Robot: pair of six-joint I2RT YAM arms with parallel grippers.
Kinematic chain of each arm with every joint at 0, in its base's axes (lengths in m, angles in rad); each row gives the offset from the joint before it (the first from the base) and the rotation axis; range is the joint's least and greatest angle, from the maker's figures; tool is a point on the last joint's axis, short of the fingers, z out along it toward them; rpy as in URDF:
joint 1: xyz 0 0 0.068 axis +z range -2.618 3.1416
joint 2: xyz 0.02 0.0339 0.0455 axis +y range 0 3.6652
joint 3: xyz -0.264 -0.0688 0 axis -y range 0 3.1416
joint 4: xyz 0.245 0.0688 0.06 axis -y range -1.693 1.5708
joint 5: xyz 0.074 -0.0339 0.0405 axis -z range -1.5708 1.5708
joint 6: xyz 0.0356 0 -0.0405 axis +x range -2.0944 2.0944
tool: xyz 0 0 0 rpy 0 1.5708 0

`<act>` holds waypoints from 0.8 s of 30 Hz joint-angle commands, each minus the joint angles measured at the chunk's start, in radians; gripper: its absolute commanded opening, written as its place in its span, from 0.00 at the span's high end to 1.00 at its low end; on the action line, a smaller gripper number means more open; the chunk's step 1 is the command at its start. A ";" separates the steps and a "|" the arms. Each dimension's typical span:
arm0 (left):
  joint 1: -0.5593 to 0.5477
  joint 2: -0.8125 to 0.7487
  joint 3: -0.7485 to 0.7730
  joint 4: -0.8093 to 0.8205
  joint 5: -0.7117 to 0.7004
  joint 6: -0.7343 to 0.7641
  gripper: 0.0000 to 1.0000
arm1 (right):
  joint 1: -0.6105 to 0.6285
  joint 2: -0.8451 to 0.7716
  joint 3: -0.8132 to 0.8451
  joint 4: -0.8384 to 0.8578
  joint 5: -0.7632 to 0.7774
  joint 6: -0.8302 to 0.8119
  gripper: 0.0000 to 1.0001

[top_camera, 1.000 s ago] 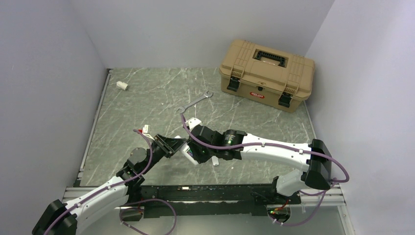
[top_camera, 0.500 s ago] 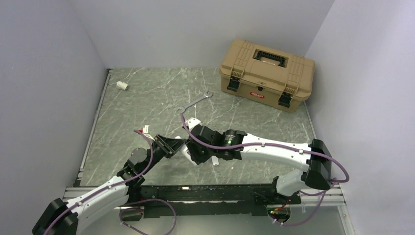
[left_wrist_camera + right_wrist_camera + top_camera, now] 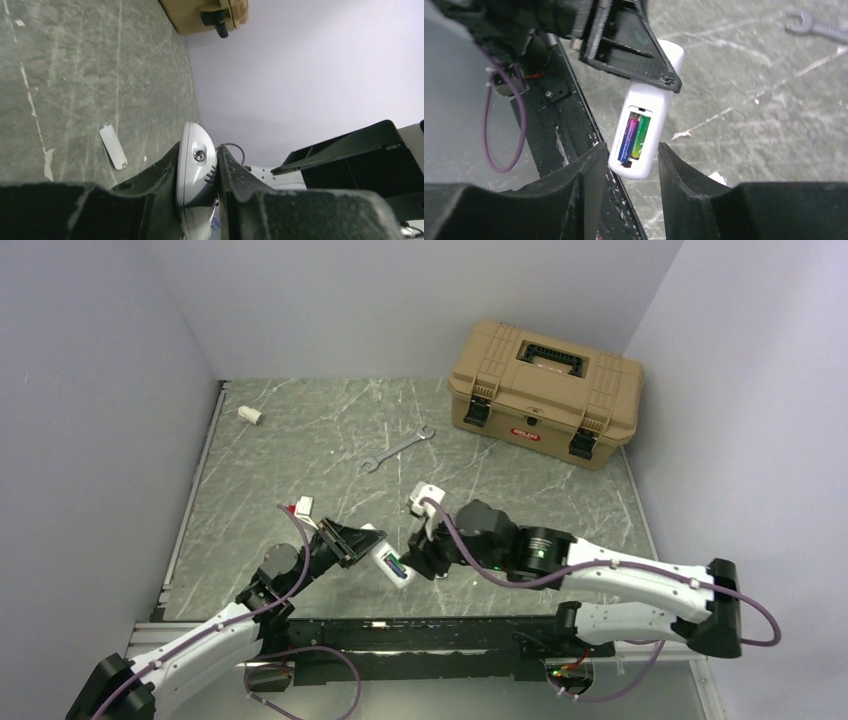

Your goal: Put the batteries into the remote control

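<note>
My left gripper (image 3: 362, 540) is shut on one end of the white remote control (image 3: 392, 567), holding it above the table near the front edge. In the left wrist view the remote control (image 3: 196, 162) is pinched edge-on between the fingers of the left gripper (image 3: 198, 175). The right wrist view shows the remote control (image 3: 651, 102) with its recess open. Both batteries lie side by side in it, the dark blue-purple one (image 3: 627, 136) and the green one (image 3: 641, 135). My right gripper (image 3: 631, 165) is open, its fingers standing just short of the remote's free end without touching it.
A tan toolbox (image 3: 545, 390) stands at the back right. A metal wrench (image 3: 397, 448) lies mid-table and a short white tube stub (image 3: 249, 415) at the far left. A small loose white tab (image 3: 114, 146) lies on the table below the remote.
The right arm has drawn back to the right and its jaws have widened, uncovering the remote. The left gripper has kept its hold on the remote, barely moving.
</note>
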 commanded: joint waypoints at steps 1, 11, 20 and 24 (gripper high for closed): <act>-0.003 -0.053 0.036 -0.030 0.108 -0.015 1.00 | -0.002 -0.155 -0.149 0.315 -0.144 -0.262 0.54; -0.003 -0.045 0.114 -0.071 0.321 -0.011 1.00 | -0.001 -0.337 -0.238 0.266 -0.529 -0.488 0.51; -0.004 -0.008 0.175 -0.101 0.425 0.017 1.00 | -0.001 -0.322 -0.296 0.366 -0.749 -0.517 0.54; -0.004 0.010 0.181 -0.076 0.450 0.021 1.00 | -0.001 -0.280 -0.288 0.375 -0.812 -0.545 0.56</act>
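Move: The remote, its two batteries already in the open bay, is pinched in the left gripper, with the bay about 5 cm back and 4 cm right of that hand, nearly level. From the empty right gripper, the bay is about 1 cm back, 2 cm left and 6 cm below. The left gripper's fingers are 4 cm ahead and 6 cm left of the right hand, 5 cm lower; the battery cover lies 7 cm to its right, level fore-and-aft, about 20 cm down. Lift the open right gripper clear over the bay, then swing it back about 11 cm round to the remote's near right side, easing down slightly at the end, while turning the wrist some 45 degrees counter-clockwise and levelling the fingertips. Meanwhile keep the left pinch and draw the remote back about 6 cm, a little right and up, turning it clockwise. ##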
